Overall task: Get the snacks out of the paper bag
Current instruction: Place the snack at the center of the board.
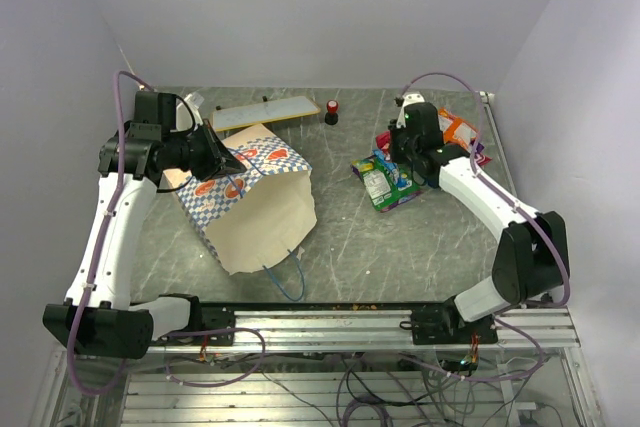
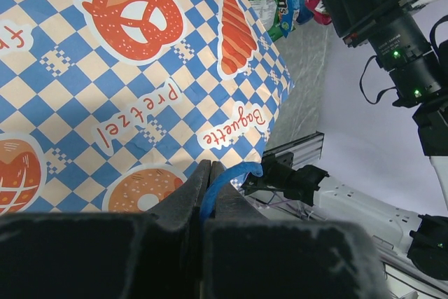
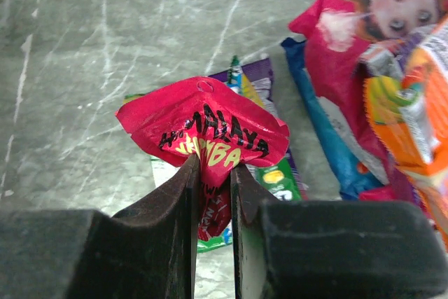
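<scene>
The blue-and-white checkered paper bag lies tipped on the table, open mouth toward the near edge. My left gripper is at its upper left. In the left wrist view the left gripper is shut on the bag's blue cord handle, with the bag's printed side filling the view. My right gripper is shut on a crumpled red snack packet, held above a green-and-purple packet. Magenta, blue and orange snacks lie to its right. From above, the right gripper hovers over the snack pile.
A flat white yellow-edged board and a small red-and-black knob sit at the back of the table. The bag's other blue handle trails toward the metal rail. An orange packet lies by the right wall.
</scene>
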`<state>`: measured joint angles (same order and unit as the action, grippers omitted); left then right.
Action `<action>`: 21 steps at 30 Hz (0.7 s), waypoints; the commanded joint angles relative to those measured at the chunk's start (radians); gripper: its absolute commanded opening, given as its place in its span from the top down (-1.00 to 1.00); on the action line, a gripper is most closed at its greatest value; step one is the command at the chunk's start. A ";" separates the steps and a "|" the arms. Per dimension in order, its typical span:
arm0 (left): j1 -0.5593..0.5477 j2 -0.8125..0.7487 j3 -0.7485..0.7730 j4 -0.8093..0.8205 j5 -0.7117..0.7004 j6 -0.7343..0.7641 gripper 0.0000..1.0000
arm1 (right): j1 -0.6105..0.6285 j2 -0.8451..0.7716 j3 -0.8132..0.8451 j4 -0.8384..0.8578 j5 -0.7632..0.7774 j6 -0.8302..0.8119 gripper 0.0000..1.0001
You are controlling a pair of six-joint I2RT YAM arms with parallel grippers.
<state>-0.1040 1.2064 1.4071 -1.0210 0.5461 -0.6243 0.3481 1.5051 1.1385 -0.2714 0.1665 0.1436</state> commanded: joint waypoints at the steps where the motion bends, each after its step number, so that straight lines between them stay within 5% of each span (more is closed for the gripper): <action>1: -0.009 0.002 0.021 0.025 -0.008 0.009 0.86 | -0.004 0.047 0.046 -0.044 -0.145 0.011 1.00; 13: -0.009 0.004 0.016 0.028 -0.006 0.009 0.86 | -0.003 0.123 0.051 -0.078 -0.262 -0.070 1.00; 21: -0.010 0.005 0.019 0.025 -0.005 0.011 0.86 | -0.003 0.171 0.057 -0.084 -0.172 -0.059 1.00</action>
<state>-0.1066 1.2102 1.4071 -1.0203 0.5457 -0.6243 0.3481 1.6653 1.1744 -0.3504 -0.0486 0.0921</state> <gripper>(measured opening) 0.075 0.178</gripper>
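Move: The shut right fingers already hold the small red snack. Below them, about 14 cm down, roughly 3 cm ahead and 1 cm right, lies the pile of green, blue and purple snack bags. The pink and orange bags lie some 9 cm ahead and 18 cm right, at a similar depth; the red-topped can stands about 19 cm ahead and 14 cm left. From the idle left hand, the green-blue pile is about 16 cm ahead, 34 cm right and 27 cm lower. Still pinching the small red snack, the right hand sinks about 6 cm towards the green, blue and purple pile. It shifts about 3 cm left on the way, mostly early, and ends going almost straight down. The fingers tip about 15 degrees farther downward and swing about 10 degrees counter-clockwise, without opening; no touch on the pile can be made out. ##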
